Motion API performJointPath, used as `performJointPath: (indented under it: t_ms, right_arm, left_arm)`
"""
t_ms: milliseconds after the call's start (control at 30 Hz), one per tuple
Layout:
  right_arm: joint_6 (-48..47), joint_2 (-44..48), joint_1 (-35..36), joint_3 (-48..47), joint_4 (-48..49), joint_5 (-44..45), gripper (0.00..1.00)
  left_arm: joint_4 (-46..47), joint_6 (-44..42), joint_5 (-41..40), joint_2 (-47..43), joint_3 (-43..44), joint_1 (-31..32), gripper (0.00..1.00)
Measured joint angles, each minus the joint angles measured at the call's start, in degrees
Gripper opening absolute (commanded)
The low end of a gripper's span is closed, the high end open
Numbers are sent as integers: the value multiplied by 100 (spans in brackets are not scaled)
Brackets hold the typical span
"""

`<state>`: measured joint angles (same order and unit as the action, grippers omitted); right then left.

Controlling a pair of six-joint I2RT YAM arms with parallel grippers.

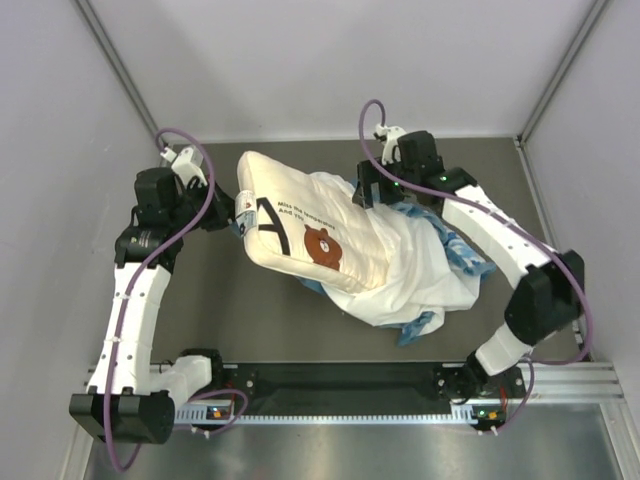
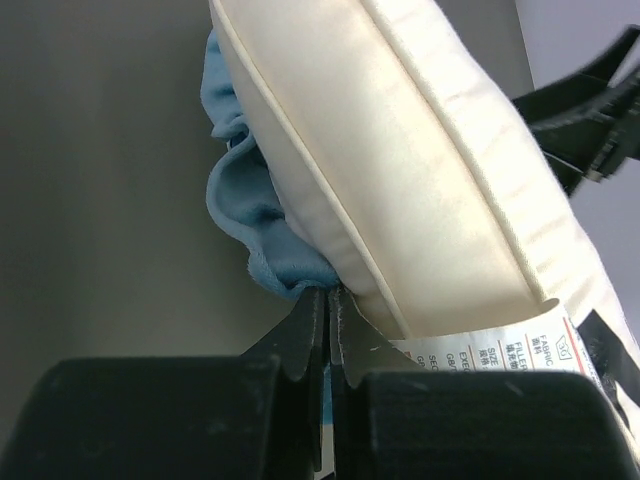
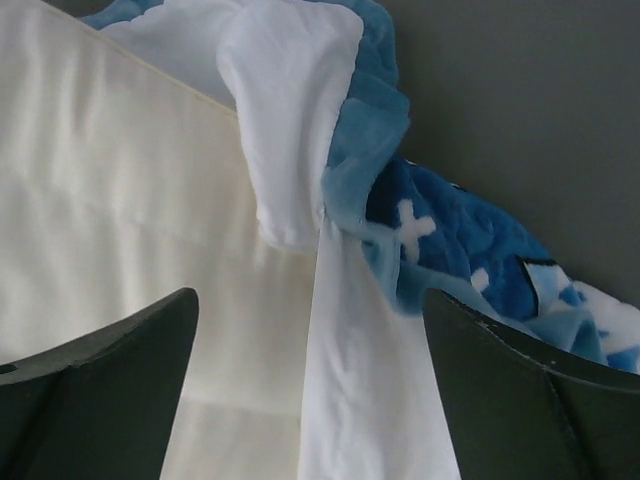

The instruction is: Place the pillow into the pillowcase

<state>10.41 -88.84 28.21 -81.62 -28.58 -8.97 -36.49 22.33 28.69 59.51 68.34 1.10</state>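
Note:
The cream pillow (image 1: 300, 215) lies slantwise across the table, its bear logo facing up. The pillowcase (image 1: 425, 275) covers the pillow's right half, white inside showing, with blue patches along its right and lower edges. My left gripper (image 1: 230, 217) is at the pillow's left end, shut on the blue ruffled edge of the pillowcase (image 2: 245, 205), right under the pillow (image 2: 420, 160) and beside its printed label (image 2: 520, 345). My right gripper (image 1: 378, 195) hangs over the far side, open. White pillowcase fabric (image 3: 365, 400) lies loose between its fingers (image 3: 110, 380), with the pillow (image 3: 110, 200) on the left.
A dark grey mat (image 1: 200, 300) covers the table between white walls. An aluminium rail (image 1: 350, 385) carrying both arm bases runs along the near edge. Purple cables loop off each arm.

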Motion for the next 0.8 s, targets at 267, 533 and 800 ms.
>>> performJointPath:
  t_ms: [267, 533, 800]
  right_arm:
    - [-208, -1290, -173, -518, 81, -592, 79]
    - [-229, -1598, -306, -590, 341, -942, 0]
    - [278, -1281, -1091, -1154, 94, -1268, 0]
  left_arm:
    - [-24, -4, -7, 0, 0, 0, 0]
    - [-212, 0, -164, 48, 61, -4, 0]
    - [-1300, -15, -761, 1001, 1720, 0, 0]
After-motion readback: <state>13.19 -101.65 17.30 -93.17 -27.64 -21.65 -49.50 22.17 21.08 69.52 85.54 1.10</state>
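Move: From the open right gripper, the pillowcase's rim by the pillow's far side lies about 4 cm ahead, 2 cm left and 7 cm below. The pillow's middle is roughly 7 cm back and 10 cm left of this hand; the blue printed cloth sits some 10 cm back and 17 cm right, lower down. The left gripper already holds blue trim at the pillow's tagged end, with that rim about 27 cm to its right, 7 cm ahead and lower. Lower the right gripper some 7 cm while easing it forward onto the pillowcase's rim, then shut the fingers to pinch the white-and-blue edge. Pull that edge up about 6 cm, forward and to the right, away from the left gripper. Keep the left fingers shut on the trim throughout, and late on raise that hand a little, forward and left. ##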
